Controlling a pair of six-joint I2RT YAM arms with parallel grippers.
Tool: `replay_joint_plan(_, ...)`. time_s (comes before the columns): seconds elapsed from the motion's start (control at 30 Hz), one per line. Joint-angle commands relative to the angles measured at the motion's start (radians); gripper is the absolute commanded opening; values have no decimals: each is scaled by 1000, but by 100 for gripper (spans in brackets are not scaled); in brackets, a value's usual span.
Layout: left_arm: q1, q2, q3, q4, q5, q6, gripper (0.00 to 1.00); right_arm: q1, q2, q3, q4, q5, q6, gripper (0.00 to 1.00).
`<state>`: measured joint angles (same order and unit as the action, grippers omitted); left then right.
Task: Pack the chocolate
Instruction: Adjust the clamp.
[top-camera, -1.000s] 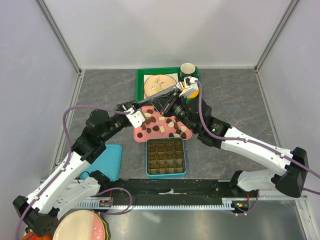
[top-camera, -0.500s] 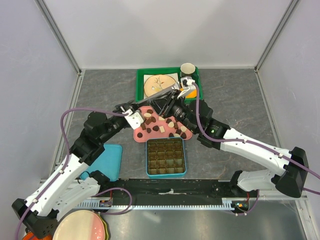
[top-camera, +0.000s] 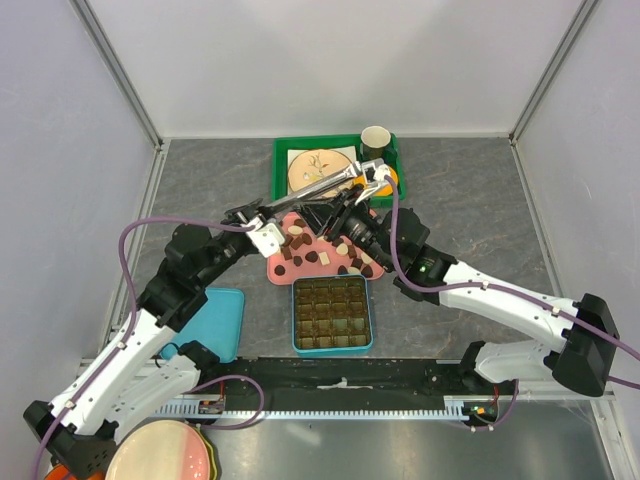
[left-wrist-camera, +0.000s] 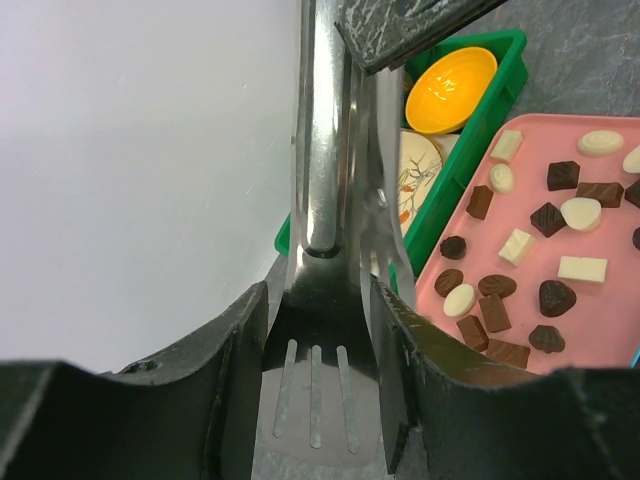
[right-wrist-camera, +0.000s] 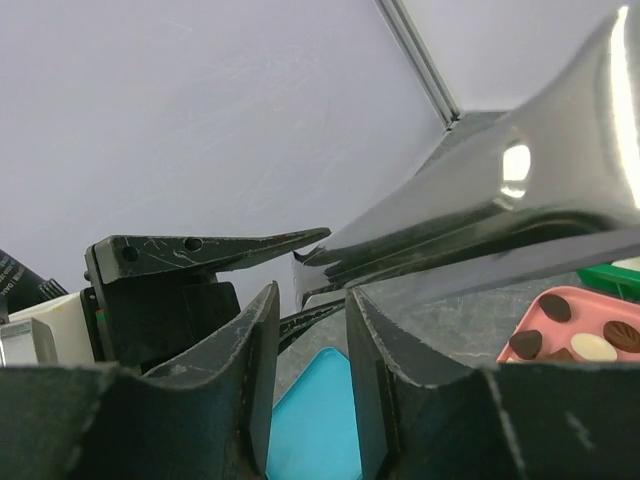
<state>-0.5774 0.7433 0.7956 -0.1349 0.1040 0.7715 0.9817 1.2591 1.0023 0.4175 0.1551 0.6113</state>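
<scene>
The chocolate (top-camera: 322, 250) lies as many small dark, brown and white pieces on a pink tray (top-camera: 275, 270), also seen in the left wrist view as chocolate (left-wrist-camera: 540, 260). My left gripper (top-camera: 258, 213) (left-wrist-camera: 318, 390) is shut on the slotted end of metal tongs (top-camera: 330, 183) (left-wrist-camera: 325, 150), which reach out over the green tray. My right gripper (top-camera: 335, 208) (right-wrist-camera: 310, 370) hangs just beside the tongs (right-wrist-camera: 500, 190) above the pink tray's far edge. It is open, with nothing between its fingers.
A teal box (top-camera: 296, 315) with several empty compartments sits in front of the pink tray. Its teal lid (top-camera: 215, 320) lies to the left. A green tray (top-camera: 280, 165) at the back holds a wooden plate (top-camera: 315, 168), a dark mug (top-camera: 375, 137) and an orange piece (left-wrist-camera: 450, 90).
My right gripper's jaws have spread apart and come off the tongs. The left gripper still holds the tongs.
</scene>
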Motion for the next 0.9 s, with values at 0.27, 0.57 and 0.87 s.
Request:
replay_joint_plan(0.27,4,-24,-1,96,-101,-43,1,3,-16,-1,32,-113,11,44)
replay_joint_plan(0.57,4,-30,-3,185,-173,-34,2,5,-179,-82,-101,-117,-11,92)
replay_joint_plan(0.87,4,-55,-4,149,-138,-55,2,-31,-155,8,-103,-48,-122,98)
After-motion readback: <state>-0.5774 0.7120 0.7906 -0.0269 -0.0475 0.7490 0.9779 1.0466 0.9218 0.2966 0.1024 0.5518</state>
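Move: The clamp is still gripped in my left hand by its slotted end, and its middle lies about 8 cm to the right of that hand, 4 ahead and 5 higher. From my right hand, the clamp's middle is some 5 cm ahead and nearly level. From that hand, the pink chocolate tray sits about 35 cm down, 4 ahead and 4 right; the empty compartment box is 11 back, 6 right; the green tray is 22 ahead, 7 right. I spread my right fingers from partly open to fully wide and draw that hand back, then sideways to the right, about 5 cm from the clamp in all, dipping slightly before coming up again. Meanwhile my left hand keeps its pinch on the slotted end and takes the clamp up about 3 cm and left a little less, turning some 10 degrees counter-clockwise. ##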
